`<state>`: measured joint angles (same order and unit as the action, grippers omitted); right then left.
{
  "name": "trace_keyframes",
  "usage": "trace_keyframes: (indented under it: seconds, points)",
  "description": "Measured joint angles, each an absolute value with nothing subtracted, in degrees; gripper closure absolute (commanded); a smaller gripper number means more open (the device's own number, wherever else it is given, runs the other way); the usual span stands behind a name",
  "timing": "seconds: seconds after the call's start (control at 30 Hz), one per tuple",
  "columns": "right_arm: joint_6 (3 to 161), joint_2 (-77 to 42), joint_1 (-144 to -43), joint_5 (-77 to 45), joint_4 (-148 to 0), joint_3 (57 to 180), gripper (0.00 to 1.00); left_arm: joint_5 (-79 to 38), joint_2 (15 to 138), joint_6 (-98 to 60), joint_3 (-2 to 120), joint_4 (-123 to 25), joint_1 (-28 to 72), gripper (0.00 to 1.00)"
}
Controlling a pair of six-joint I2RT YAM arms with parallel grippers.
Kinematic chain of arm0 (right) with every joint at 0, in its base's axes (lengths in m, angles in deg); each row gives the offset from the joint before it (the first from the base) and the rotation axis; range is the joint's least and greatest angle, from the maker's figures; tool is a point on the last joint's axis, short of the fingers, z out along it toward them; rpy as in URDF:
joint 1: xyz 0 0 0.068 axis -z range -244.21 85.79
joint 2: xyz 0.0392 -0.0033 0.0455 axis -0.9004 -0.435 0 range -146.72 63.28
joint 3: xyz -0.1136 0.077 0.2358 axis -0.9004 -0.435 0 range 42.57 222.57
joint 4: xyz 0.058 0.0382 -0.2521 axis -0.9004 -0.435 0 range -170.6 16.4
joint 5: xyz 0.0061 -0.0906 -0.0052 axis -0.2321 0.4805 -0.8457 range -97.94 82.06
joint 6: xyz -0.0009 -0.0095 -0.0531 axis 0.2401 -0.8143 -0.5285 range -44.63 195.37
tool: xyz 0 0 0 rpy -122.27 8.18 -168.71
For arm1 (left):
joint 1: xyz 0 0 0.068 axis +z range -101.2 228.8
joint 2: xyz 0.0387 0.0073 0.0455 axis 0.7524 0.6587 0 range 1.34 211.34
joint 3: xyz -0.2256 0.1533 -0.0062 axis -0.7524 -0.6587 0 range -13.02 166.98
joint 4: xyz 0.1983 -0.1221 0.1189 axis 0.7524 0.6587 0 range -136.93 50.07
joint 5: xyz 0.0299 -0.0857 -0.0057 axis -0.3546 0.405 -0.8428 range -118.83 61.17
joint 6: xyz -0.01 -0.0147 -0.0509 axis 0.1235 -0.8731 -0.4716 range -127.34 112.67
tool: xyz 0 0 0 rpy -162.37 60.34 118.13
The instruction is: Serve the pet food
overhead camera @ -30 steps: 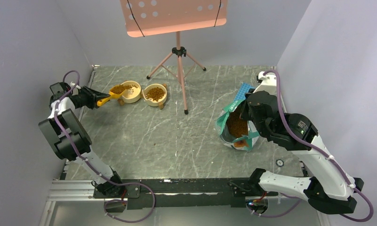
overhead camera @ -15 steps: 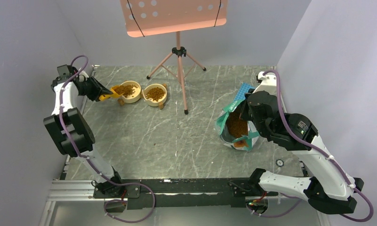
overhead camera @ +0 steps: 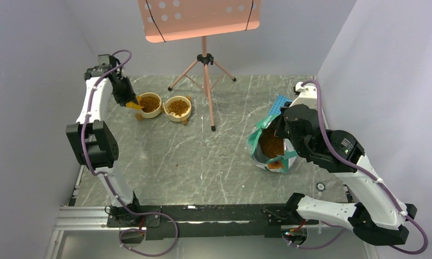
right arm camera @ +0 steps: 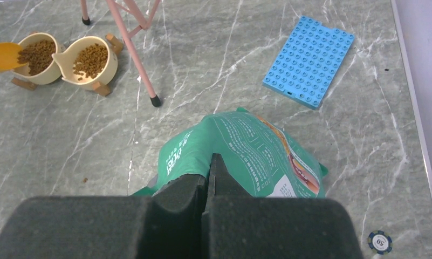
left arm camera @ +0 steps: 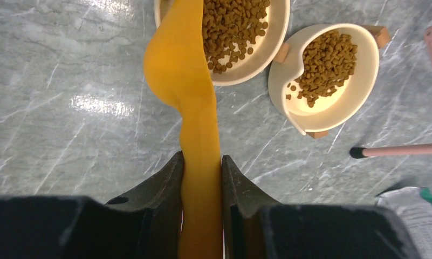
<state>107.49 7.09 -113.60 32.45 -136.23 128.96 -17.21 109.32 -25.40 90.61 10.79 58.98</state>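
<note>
My left gripper point(left arm camera: 201, 159) is shut on the handle of a yellow scoop point(left arm camera: 178, 59), which is tipped over the left cream bowl point(left arm camera: 275, 32). Pet food point(left arm camera: 232, 24) fills that bowl, and more kibble point(left arm camera: 327, 59) lies in the right bowl point(left arm camera: 364, 81). From above, the left gripper point(overhead camera: 126, 100) hangs high at the back left, beside the bowls point(overhead camera: 149, 106). My right gripper point(right arm camera: 209, 167) is shut on the rim of the teal-green bag point(right arm camera: 246, 156). The bag point(overhead camera: 256, 141) stands open on the right with kibble point(overhead camera: 271, 143) inside.
A pink music stand point(overhead camera: 204, 59) stands behind the bowls, one leg point(right arm camera: 132, 38) ending close to the right bowl. A blue studded plate point(right arm camera: 309, 60) lies beyond the bag. A poker chip point(right arm camera: 379, 242) sits near the right front. Grey walls close in on both sides.
The left arm has risen and swung toward the back, turning the scoop over the left bowl; the kibble seen in the scoop earlier no longer shows. The right arm has not moved.
</note>
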Motion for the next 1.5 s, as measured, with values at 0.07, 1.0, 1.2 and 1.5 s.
trace_keyframes:
  seconds: [0.07,1.0,1.2,1.5]
  points:
    - [107.49,7.09,-113.6,32.42,-136.23,128.96,1.0,-20.36,109.57,-25.01,92.38,12.67,56.99,1.0]
    - [98.7,2.15,-113.36,26.04,-130.59,128.98,1.0,-5.78,62.92,-41.22,64.04,13.43,46.17,1.0]
    - [95.27,-5.34,-113.36,19.51,-127.2,130.51,1.0,2.94,48.41,-53.66,52.8,12.34,34.8,1.0]
    - [94.18,-16.49,-116.53,10.09,-122.19,134.05,1.0,7.66,43.4,-65.22,60.17,8.64,30.78,1.0]
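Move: The left hand, holding the yellow scoop tipped over the left bowl, has that bowl about 7 cm ahead, 4 cm right and 14 cm below; the right bowl is 6 cm ahead, 17 cm right. The pet food bag it heads for lies some 54 cm right, 19 cm back. From the right hand, pinching the bag's rim, the scoop is roughly 52 cm left, 24 cm ahead and 23 cm lower; the tripod foot is 20 cm left, 18 cm ahead; the bag's middle 22 cm below, 2 cm ahead. Up first, clear of the left bowl, then in a fast sweep back about 30 cm and right 20 cm towards the bag, still rising, the left hand carries the scoop, its wrist turning some 50 degrees to point it rightward. The right hand starts later and keeps its pinch on the rim, drawing the bag's mouth about 16 cm left towards the scoop, slightly down and forward, turning counter-clockwise. ##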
